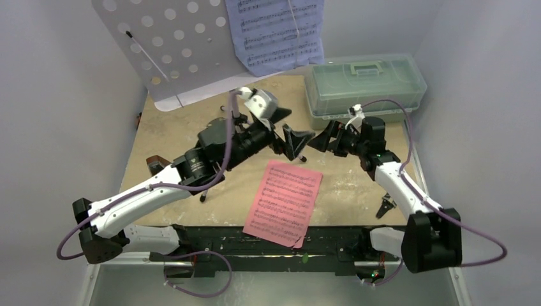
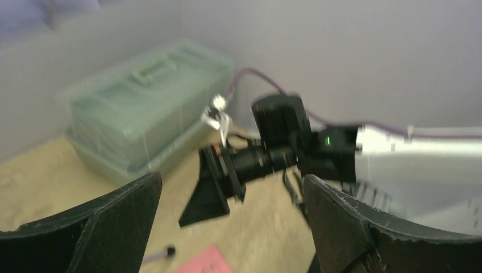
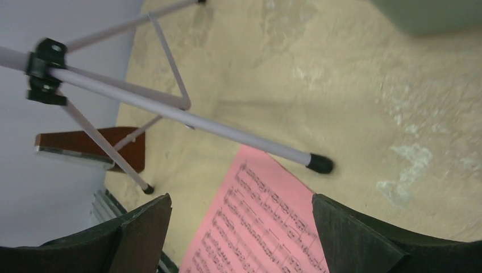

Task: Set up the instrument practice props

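The lavender perforated music stand point(image 1: 172, 44) stands at the back left, its thin tripod legs point(image 3: 170, 111) spread on the table. The pale-blue music sheet point(image 1: 277, 32) rests on its right side. Flat at the front centre lies the pink music sheet point(image 1: 284, 201), also in the right wrist view point(image 3: 261, 227). The brown metronome point(image 1: 155, 164) sits at the left behind the left arm. My left gripper point(image 1: 295, 131) and right gripper point(image 1: 325, 137) face each other at mid-table, both open and empty. The right gripper point(image 3: 241, 239) hovers over the pink sheet's far end.
A translucent green lidded box point(image 1: 363, 83) stands at the back right. Small black pliers point(image 1: 386, 205) lie beside the right arm near the front. One black-capped stand foot point(image 3: 320, 164) rests just beyond the pink sheet. Grey walls close in on three sides.
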Controlling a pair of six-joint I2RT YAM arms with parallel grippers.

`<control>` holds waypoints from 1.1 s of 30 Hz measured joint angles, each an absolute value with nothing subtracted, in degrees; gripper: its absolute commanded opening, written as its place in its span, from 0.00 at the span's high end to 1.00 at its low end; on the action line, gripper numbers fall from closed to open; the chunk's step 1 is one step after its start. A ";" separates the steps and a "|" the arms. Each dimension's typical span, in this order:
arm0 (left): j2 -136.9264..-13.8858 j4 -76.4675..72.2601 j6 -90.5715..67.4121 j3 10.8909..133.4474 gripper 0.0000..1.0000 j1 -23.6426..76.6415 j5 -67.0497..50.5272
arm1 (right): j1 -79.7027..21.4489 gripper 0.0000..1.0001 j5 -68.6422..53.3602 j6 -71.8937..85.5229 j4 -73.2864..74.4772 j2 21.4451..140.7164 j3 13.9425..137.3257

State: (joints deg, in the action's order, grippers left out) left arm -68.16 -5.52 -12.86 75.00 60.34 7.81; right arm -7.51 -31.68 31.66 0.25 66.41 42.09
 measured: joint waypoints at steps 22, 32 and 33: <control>-85.62 0.64 -23.49 45.84 0.08 63.75 4.08 | -7.88 0.13 -26.30 32.45 4.84 75.18 31.97; -92.18 1.04 -24.93 45.82 0.12 63.20 8.73 | -9.26 0.33 -31.79 33.87 -7.49 83.90 30.65; -93.06 1.17 -24.93 45.82 0.13 62.96 8.75 | -10.15 0.36 -32.56 33.87 -8.49 84.55 30.65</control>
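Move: The pink sheet music's middle lies some 45 cm below my left hand, about 4 cm back and 4 cm to the left. From my right hand the sheet's middle is about 13 cm back, 11 cm to the left and 17 cm down. The music stand's nearest rubber foot is level ahead with this right hand, 5 cm to its left and 17 cm below; the shears lie about 14 cm back and 20 cm to its right. I plunge my left hand about 44 cm down to the pink sheet, swinging back and then partly forward again, as its wide-open fingers tip steeply down some 60 degrees. My right hand sinks about 15 cm and slightly back to the sheet's far right corner, tips down some 20 degrees, then starts closing and edges left, a finger meeting the paper's edge. ##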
